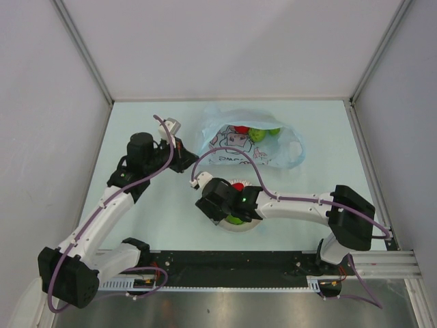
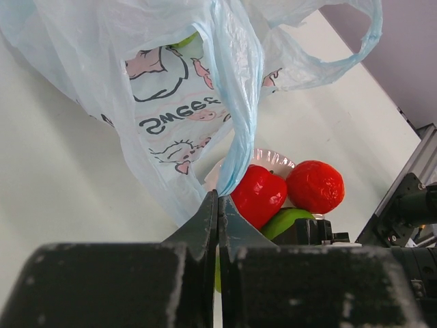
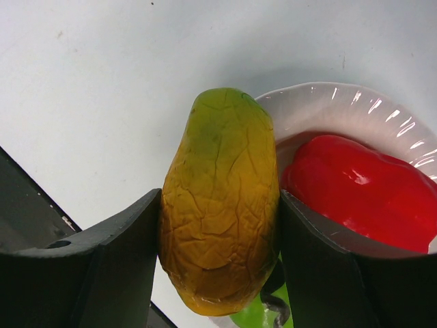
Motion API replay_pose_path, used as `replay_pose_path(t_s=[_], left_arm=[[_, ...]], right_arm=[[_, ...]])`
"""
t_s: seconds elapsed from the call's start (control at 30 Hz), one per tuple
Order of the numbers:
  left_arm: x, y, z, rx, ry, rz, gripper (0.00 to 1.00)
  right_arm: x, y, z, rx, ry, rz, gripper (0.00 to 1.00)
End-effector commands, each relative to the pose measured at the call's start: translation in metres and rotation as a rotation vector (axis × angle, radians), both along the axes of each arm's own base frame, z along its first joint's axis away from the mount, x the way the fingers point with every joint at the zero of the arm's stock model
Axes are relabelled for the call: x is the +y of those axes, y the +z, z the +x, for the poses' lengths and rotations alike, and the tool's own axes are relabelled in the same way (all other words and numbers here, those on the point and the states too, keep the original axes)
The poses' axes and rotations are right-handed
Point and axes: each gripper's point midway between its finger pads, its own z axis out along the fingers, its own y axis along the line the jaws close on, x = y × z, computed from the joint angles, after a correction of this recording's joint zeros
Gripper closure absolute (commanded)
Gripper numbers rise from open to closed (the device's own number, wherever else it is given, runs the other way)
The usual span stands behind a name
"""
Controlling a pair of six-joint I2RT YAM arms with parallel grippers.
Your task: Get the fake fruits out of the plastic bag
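The light-blue plastic bag lies at the back of the table, with red and green fake fruits showing at its mouth. My left gripper is shut on the bag's thin blue edge. My right gripper is shut on an oblong yellow-orange fruit, held over the rim of the white plate. On the plate lie a glossy red fruit and a green one. In the left wrist view, two red fruits and a green fruit sit on that plate.
The plate sits near the front edge, just ahead of the black base rail. Grey walls close off the left, right and back. The bag's handle loop trails toward the right.
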Motion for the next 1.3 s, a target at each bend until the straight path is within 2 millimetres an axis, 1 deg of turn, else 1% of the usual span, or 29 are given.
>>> replay_pose_path(t_s=[0.0,0.2,0.23,0.3,0.47,0.7,0.77,0.8,0.87,0.97,1.17,1.27], left_arm=[[-0.002,0.013,-0.003,-0.034,-0.011,-0.045,1.0],[-0.002,0.013,-0.003,-0.031,-0.014,-0.047,1.0],[-0.002,0.012,-0.002,-0.028,-0.013,-0.047,1.0],[-0.003,0.013,-0.003,-0.027,-0.018,-0.052,1.0],[-0.004,0.013,-0.002,-0.025,-0.021,-0.051,1.0],[-0.004,0.013,-0.002,-0.03,-0.021,-0.054,1.0],[-0.004,0.013,-0.002,-0.027,-0.022,-0.056,1.0],[-0.004,0.013,-0.003,-0.026,-0.025,-0.056,1.0],[-0.004,0.014,-0.003,-0.027,-0.023,-0.057,1.0],[-0.005,0.013,-0.003,-0.021,-0.026,-0.061,1.0],[-0.005,0.014,-0.002,-0.022,-0.024,-0.063,1.0],[-0.005,0.014,-0.002,-0.022,-0.025,-0.065,1.0]], right_arm=[[0.014,0.014,0.005,-0.02,-0.017,0.046,0.68],[0.016,0.011,0.003,-0.009,-0.005,0.048,0.54],[0.017,0.01,0.003,-0.007,0.0,0.047,0.48],[0.019,0.01,0.002,0.0,0.009,0.052,0.42],[0.019,0.008,0.003,0.001,0.006,0.048,0.38],[0.018,0.004,0.008,0.035,-0.019,0.049,0.23],[0.02,0.004,0.007,0.04,-0.02,0.054,0.21],[0.02,0.004,0.008,0.041,-0.025,0.054,0.12],[0.021,0.006,0.008,0.039,-0.025,0.055,0.1],[0.022,0.011,0.012,0.024,-0.037,0.063,0.09],[0.028,0.03,0.029,-0.037,-0.093,0.095,0.11],[0.026,0.038,0.041,-0.089,-0.128,0.091,0.12]])
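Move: My right hand already grips the yellow fruit, with the plate's middle about 6 cm to its right, 1 cm ahead and 4 cm below. On that plate the red pepper lies some 6 cm ahead and 4 cm right of this hand, and the green fruit about 7 cm right and 2 cm back. From my left hand the plate's middle is roughly 12 cm right, 11 cm back and 18 cm down. My right hand stays over the plate's left edge, easing the yellow fruit down about 1 cm. There I spread my fingers wider and let go of it, then start up and away, rising about 2 cm while drifting some 1.5 cm forward and 1 cm left, fingers still open. ##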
